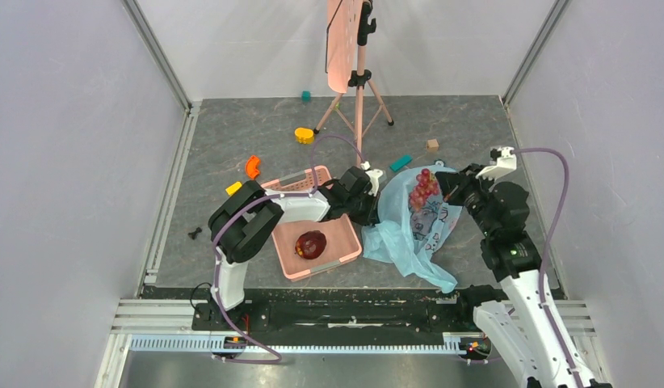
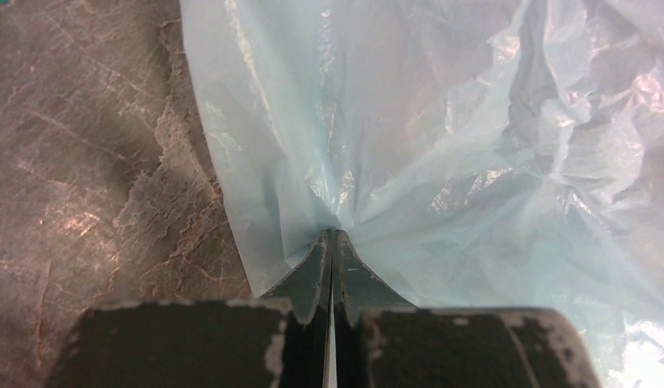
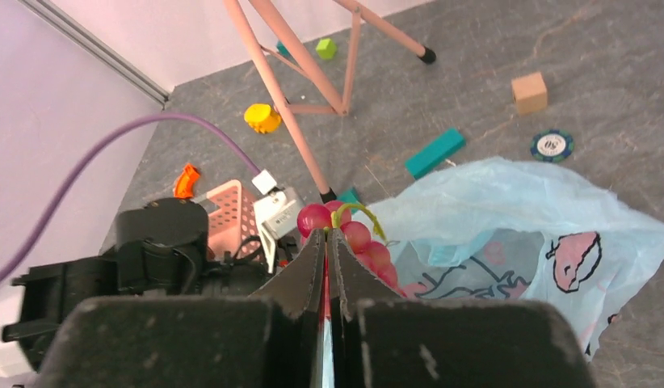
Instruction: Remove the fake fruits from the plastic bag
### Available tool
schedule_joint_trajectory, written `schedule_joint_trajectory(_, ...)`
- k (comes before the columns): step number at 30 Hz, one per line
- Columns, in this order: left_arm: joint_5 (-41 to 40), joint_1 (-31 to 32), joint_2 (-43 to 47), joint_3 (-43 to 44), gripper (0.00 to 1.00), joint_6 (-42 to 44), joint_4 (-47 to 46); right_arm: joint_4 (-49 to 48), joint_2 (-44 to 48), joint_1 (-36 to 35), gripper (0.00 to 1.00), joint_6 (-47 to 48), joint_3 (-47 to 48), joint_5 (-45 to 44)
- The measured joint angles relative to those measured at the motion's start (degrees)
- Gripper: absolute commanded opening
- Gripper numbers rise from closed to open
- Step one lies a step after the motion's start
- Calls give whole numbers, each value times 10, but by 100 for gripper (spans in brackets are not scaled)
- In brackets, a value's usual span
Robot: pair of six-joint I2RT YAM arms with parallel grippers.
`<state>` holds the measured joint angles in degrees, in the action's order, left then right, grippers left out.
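The light-blue plastic bag (image 1: 409,234) lies crumpled right of centre, its white printed panel facing up. My left gripper (image 1: 372,212) is shut on the bag's left edge, and the film bunches at its tips in the left wrist view (image 2: 333,234). My right gripper (image 1: 450,192) is shut on the green stem of a bunch of red fake grapes (image 1: 422,189), held over the bag's top; the grapes (image 3: 361,236) hang just past its tips (image 3: 326,233). A glossy dark-red fake fruit (image 1: 311,244) lies in the pink basket (image 1: 321,267).
A pink tripod stand (image 1: 359,81) stands at the back centre. Loose toy blocks lie around: yellow (image 1: 304,135), orange (image 1: 252,166), teal (image 1: 401,162), a tan cube (image 1: 432,145). A poker chip (image 3: 552,145) lies beyond the bag.
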<state>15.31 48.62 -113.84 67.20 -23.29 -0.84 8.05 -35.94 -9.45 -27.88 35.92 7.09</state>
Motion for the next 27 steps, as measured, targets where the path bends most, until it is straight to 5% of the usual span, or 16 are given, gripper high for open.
schedule_joint_trajectory(5, -2, 0, 11, -13, 6, -7, -1, 48, -2, 0, 0, 15, 73, 0)
schedule_joint_trajectory(15, -12, 0, 54, 0, 63, -18, 54, 83, -38, 0, 0, 33, 193, 58)
schedule_joint_trajectory(27, -70, -12, 247, 33, 73, -15, 134, 54, -68, 0, 0, 28, 196, 184)
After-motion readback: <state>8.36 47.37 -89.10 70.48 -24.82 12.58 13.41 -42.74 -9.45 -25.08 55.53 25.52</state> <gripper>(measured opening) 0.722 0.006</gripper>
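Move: The right fingers hold the grapes by the stem, the bunch some 4 cm left of and 5 cm below them. From this hand the pink basket lies about 36 cm left, 2 cm back and 24 cm down, the bag roughly 5 cm left, 6 cm back and 23 cm below. The left hand pinches the bag's edge; the grapes are some 15 cm right, 2 cm ahead and 18 cm above it. Left hand opens, releases the bag and rises about 18 cm towards the grapes; right lifts them 11 cm, swinging left. ##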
